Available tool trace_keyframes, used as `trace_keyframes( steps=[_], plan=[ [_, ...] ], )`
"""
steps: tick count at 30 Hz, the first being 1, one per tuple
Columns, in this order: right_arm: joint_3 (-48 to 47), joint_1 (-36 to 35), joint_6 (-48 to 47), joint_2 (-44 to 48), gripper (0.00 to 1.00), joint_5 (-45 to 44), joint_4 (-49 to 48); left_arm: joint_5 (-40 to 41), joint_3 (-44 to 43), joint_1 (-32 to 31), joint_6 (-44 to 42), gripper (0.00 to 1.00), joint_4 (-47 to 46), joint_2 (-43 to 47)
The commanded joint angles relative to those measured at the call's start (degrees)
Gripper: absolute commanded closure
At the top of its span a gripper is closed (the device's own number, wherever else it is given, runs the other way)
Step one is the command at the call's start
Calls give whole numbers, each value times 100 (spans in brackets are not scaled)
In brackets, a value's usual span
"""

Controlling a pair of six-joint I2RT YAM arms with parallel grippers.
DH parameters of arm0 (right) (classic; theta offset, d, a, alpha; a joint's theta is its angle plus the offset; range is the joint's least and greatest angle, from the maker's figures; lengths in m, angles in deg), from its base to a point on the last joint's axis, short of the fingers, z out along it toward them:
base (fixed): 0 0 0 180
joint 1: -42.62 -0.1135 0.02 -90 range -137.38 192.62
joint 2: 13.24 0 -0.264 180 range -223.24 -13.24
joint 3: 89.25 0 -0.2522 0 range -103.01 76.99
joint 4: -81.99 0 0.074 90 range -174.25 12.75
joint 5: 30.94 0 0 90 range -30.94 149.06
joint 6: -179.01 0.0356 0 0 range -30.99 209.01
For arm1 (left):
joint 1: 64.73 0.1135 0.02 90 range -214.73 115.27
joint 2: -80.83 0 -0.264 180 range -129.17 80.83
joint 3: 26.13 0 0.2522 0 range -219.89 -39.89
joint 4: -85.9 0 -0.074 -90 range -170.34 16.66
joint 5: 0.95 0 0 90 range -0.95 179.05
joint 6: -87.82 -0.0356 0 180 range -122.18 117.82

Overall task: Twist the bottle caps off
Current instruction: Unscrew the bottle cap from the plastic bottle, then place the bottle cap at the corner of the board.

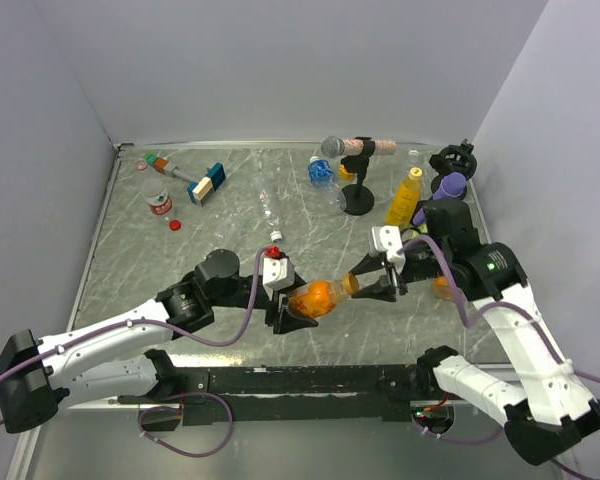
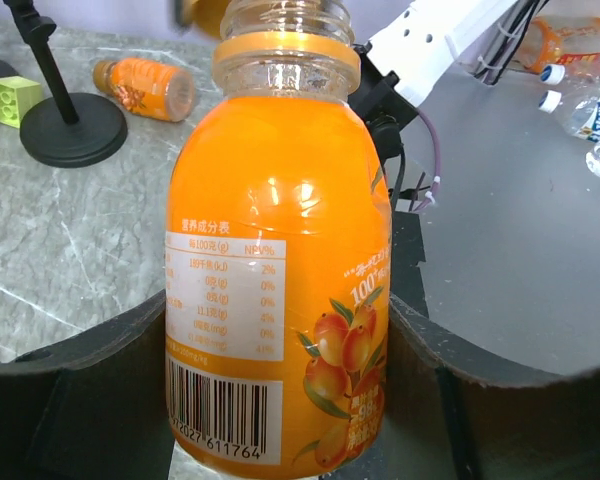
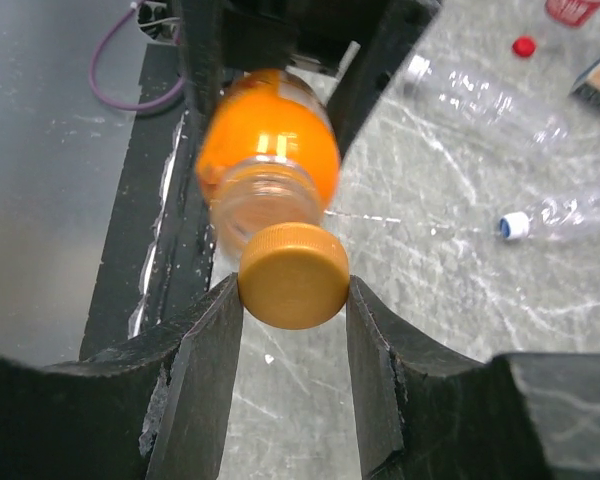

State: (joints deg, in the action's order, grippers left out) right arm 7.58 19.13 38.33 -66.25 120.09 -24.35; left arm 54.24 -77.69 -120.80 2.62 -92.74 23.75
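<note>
A squat orange bottle (image 1: 315, 297) hangs tilted above the near middle of the table, and my left gripper (image 1: 290, 305) is shut on its body. The left wrist view shows the label (image 2: 280, 250) between both fingers and a bare threaded neck (image 2: 285, 30) with no cap on it. My right gripper (image 3: 294, 290) is shut on the orange cap (image 3: 294, 275), held just in front of the bottle's mouth (image 3: 265, 205) and slightly off its axis. From above, that cap (image 1: 352, 284) sits at the bottle's right end.
A grey microphone on a black stand (image 1: 358, 203) rises at the back middle, with a yellow bottle (image 1: 405, 197) and a purple microphone (image 1: 450, 185) to its right. Clear bottles (image 1: 322, 172) (image 1: 158, 200), a red cap (image 1: 175, 224) and a blue-and-tan block (image 1: 207, 184) lie further back. Another orange bottle (image 2: 145, 88) lies beside the stand.
</note>
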Motion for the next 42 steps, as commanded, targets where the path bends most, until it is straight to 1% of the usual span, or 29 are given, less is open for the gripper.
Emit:
trace_keyframes(
  steps=[1, 4, 6, 8, 13, 19, 21, 24, 25, 27, 30, 33, 36, 37, 40, 42],
  plan=[
    [15, 28, 180, -95, 94, -65, -382, -53, -17, 26, 22, 89, -131, 127],
    [-73, 221, 391, -148, 93, 101, -295, 210, 106, 26, -31, 89, -96, 267],
    [-73, 353, 724, -122, 92, 6, -382, 438, 176, 26, -49, 89, -34, 372],
    [23, 476, 1102, -121, 91, -249, -496, 693, 264, 26, -84, 89, 80, 548],
    [558, 520, 1657, -253, 89, -1171, -777, 1379, 615, 26, -23, 89, 72, 1206],
    [1025, 494, 2176, -648, 87, -1849, -1261, 2240, 941, 26, 39, 89, 1, 2173],
    [1052, 310, 2272, -946, 87, -2156, -1349, 2495, 924, 26, 4, 89, 167, 2428],
    [912, -313, 2334, -1499, 86, -2578, -1411, 2961, 679, 26, -67, 88, 554, 2745],
    [781, -558, 2378, -1754, 86, -2614, -1411, 3075, 451, 26, -93, 88, 755, 2833],
    [369, -814, 2570, -2333, 86, -2553, -1385, 3304, 3, 26, -93, 88, 1177, 2957],
    [-571, -1236, 2948, -3326, 86, -2421, -1279, 3463, -796, 26, -32, 88, 1880, 3053],
    [-1652, -1745, 3387, -4320, 86, -2254, -1244, 3648, -1412, 26, 56, 88, 2329, 3106],
    [-2794, -2124, 4098, -5251, 86, -2097, -1366, 3665, -1747, 26, 126, 88, 2532, 3168],
    [-3328, -2221, 4310, -5672, 86, -1974, -1393, 3665, -1792, 26, 127, 88, 2576, 3194],
    [-4359, -2493, 5057, -6500, 86, -1876, -1638, 3744, -1897, 26, 144, 88, 2638, 3264],
    [-4834, -2617, 5768, -6931, 86, -1894, -1937, 3823, -1924, 26, 135, 88, 2708, 3273]
  ],
)
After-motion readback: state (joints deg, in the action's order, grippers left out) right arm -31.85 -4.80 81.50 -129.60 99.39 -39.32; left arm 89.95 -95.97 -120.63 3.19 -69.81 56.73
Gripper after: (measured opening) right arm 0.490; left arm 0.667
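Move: The red cap on the table, marking where the held orange cap seems bound, lies about 46 cm to the right hand's left, 28 cm ahead and 29 cm below. Short of it, the near clear bottle lies some 34 cm left and 22 cm ahead of that hand; the far clear bottle, 20 cm left and 34 cm ahead. From the left hand, holding the open orange bottle, the red-labelled bottle is roughly 42 cm left, 39 cm ahead, 21 cm below. Still pinching the loose orange cap, the right hand draws away from the open bottle, first forward and down, then sweeping left towards the red cap, some 21 cm left, 12 cm forward and 12 cm down overall, its fingertips dipping. The left hand keeps its grip on the bottle, easing left before lifting fast, about 21 cm up and 17 cm left, turning some 35 degrees counter-clockwise with its fingers tipping up. ##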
